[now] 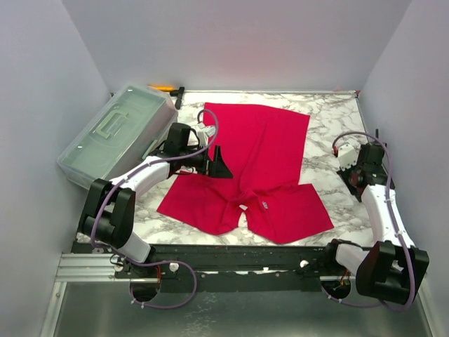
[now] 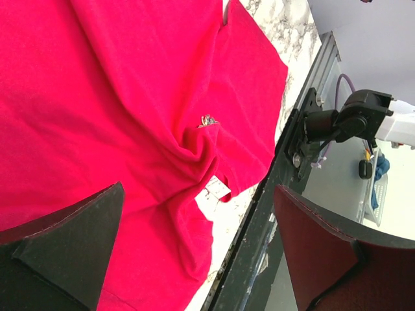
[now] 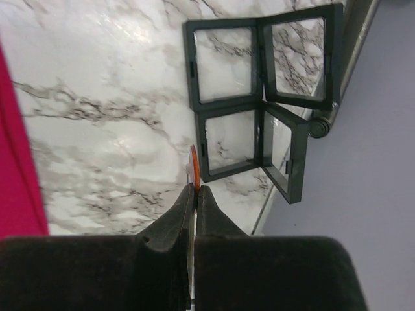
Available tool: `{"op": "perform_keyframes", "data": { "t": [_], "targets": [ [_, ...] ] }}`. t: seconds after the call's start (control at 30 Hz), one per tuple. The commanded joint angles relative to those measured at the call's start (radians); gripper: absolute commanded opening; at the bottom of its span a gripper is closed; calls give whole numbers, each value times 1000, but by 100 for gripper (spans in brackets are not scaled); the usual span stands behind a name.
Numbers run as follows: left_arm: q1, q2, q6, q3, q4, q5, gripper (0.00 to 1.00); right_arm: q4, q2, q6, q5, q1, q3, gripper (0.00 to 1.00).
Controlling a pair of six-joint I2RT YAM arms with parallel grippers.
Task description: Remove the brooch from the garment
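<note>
The garment (image 1: 259,158), a bright red T-shirt, lies crumpled on the marble table, neck towards the front edge, with a white label (image 2: 218,188) at the neck. The brooch (image 2: 207,120), a small metallic piece, is pinned to a fold near the collar; from above the brooch (image 1: 266,205) shows right of the label. My left gripper (image 1: 219,166) hovers open over the shirt's left part, and in the wrist view the left gripper (image 2: 198,189) has nothing between its fingers. My right gripper (image 3: 195,188) is off the cloth at the right, shut on a thin orange piece (image 3: 192,163).
A translucent lidded toolbox (image 1: 116,130) stands at the back left, with an orange-handled tool (image 1: 165,88) behind it. Black hinged frames with clear panes (image 3: 259,97) lie on the marble at the right edge, just beyond the right gripper (image 1: 351,172). The black front rail (image 2: 259,233) runs beside the collar.
</note>
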Motion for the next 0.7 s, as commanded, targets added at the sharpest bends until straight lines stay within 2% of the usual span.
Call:
{"op": "perform_keyframes", "data": {
  "t": [0.0, 0.4, 0.67],
  "targets": [
    [-1, -7, 30, 23, -44, 16, 99, 145, -15, -128, 80, -26, -57, 0],
    [-1, -4, 44, 34, -70, 10, 99, 334, 51, -241, 149, -52, -136, 1],
    [-1, -3, 39, 38, -69, 15, 99, 399, 75, -265, 173, -62, -167, 1]
  ]
}}
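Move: Some 6 cm ahead of the right hand's shut fingers, about 3 cm to their right and 8 cm below, lies the opened black display case. The dark bar along the table edge is about 8 cm ahead and 10 cm to the right; the garment's middle lies roughly 32 cm left and 5 cm ahead. From the left hand, the case is about 47 cm right, 1 cm ahead and 12 cm lower. Carrying the brooch, still pinched edge-on between shut fingers, the right hand slows as it slides about 5 cm to the right towards the open display case, easing slightly forward and down. The wrist rolls some 15 degrees meanwhile, swinging the fingertips out to the right, so that the brooch comes in line with the case's near panel, still above it. ##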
